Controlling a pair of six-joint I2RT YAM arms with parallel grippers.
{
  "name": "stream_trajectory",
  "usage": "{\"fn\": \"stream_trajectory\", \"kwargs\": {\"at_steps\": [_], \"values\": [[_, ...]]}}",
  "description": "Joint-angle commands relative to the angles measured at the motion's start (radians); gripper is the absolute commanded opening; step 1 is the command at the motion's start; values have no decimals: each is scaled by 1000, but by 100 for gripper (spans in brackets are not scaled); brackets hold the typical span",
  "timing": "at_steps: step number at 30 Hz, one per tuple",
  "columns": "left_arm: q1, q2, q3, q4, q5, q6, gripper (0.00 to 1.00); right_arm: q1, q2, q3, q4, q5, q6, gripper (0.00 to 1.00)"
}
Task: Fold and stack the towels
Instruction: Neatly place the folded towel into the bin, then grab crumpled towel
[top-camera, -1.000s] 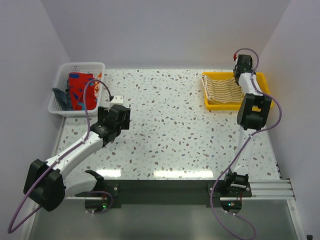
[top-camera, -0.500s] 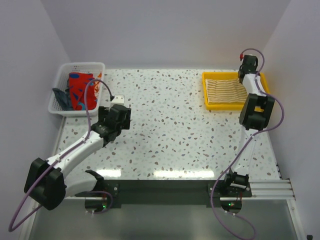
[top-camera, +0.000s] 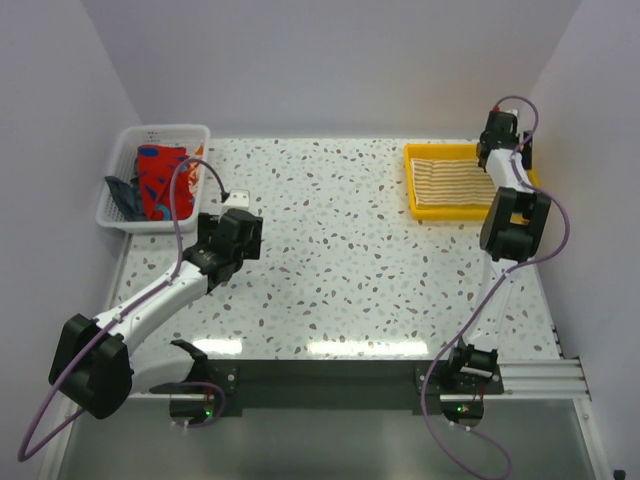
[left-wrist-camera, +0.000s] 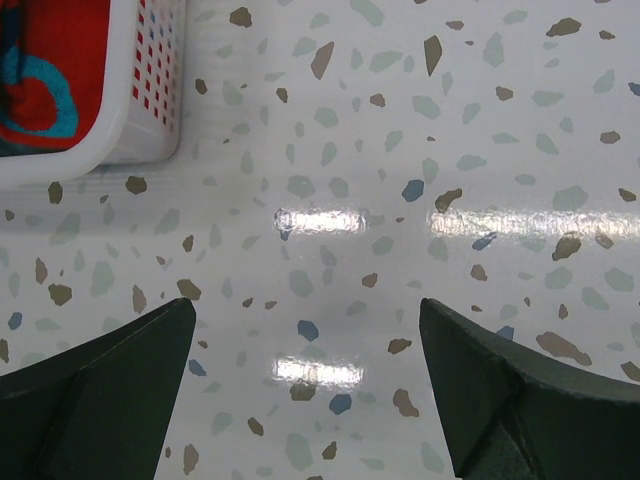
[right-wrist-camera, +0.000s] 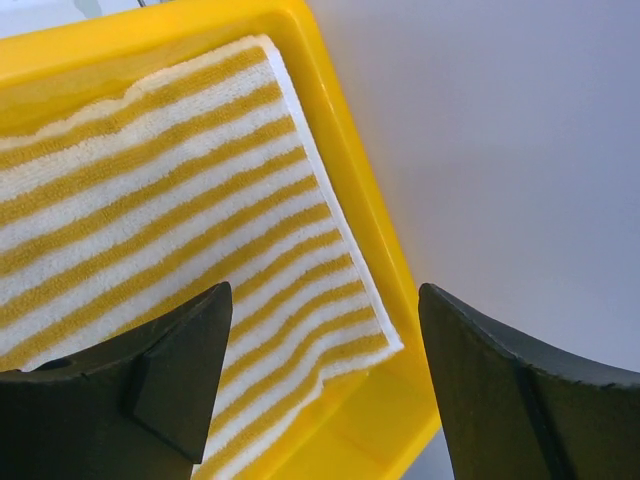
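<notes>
A folded tan-and-white striped towel (top-camera: 455, 180) (right-wrist-camera: 170, 210) lies flat in the yellow tray (top-camera: 415, 200) (right-wrist-camera: 380, 250) at the back right. My right gripper (top-camera: 497, 128) (right-wrist-camera: 325, 305) hangs open over the tray's far right corner, with nothing between its fingers. More towels, an orange printed one (top-camera: 165, 180) (left-wrist-camera: 50, 75) and a dark blue-grey one (top-camera: 122, 195), sit crumpled in the white mesh basket (top-camera: 120, 222) (left-wrist-camera: 150, 95) at the back left. My left gripper (top-camera: 232, 205) (left-wrist-camera: 308, 340) is open over bare table just right of the basket.
The speckled table (top-camera: 330, 250) runs between basket and tray. Pale walls stand close on the left, back and right; the right wall (right-wrist-camera: 500, 150) is right beside the tray.
My right gripper has let go of the striped towel and opened, moving back and right toward the tray's far corner. The towel now lies flatter in the tray. The left arm has not moved.
</notes>
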Motion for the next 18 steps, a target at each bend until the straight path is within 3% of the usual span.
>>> {"fn": "stream_trajectory", "kwargs": {"at_steps": [1, 10, 18], "values": [[9, -13, 18, 38, 0, 1, 100, 23, -180, -18, -11, 12, 99, 79], [78, -35, 99, 9, 69, -79, 100, 175, -494, -126, -335, -180, 365, 99], [257, 77, 312, -79, -7, -133, 100, 416, -816, -455, -358, -427, 487, 99]]}}
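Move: The folded striped towel lies just under the right hand, which is at its right-hand end: its middle is about 14 cm to the left, level fore and aft, some 3 cm below. The yellow bin around it has its middle roughly 11 cm left and 1 cm ahead. For the left hand, the red towel is about 18 cm ahead, 24 cm left; the white basket's middle about 19 ahead, 27 left, both slightly lower. The folded towel, already released, is left in the yellow bin as the right hand lifts off its right end and sweeps about 25 cm left over it, rising some 17 cm and drawing back 10. Its fingers open the rest of the way, and the wrist swings counter-clockwise to face nearly forward. The left hand, late and still open, rises about 7 cm while heading forward and left towards the basket. ##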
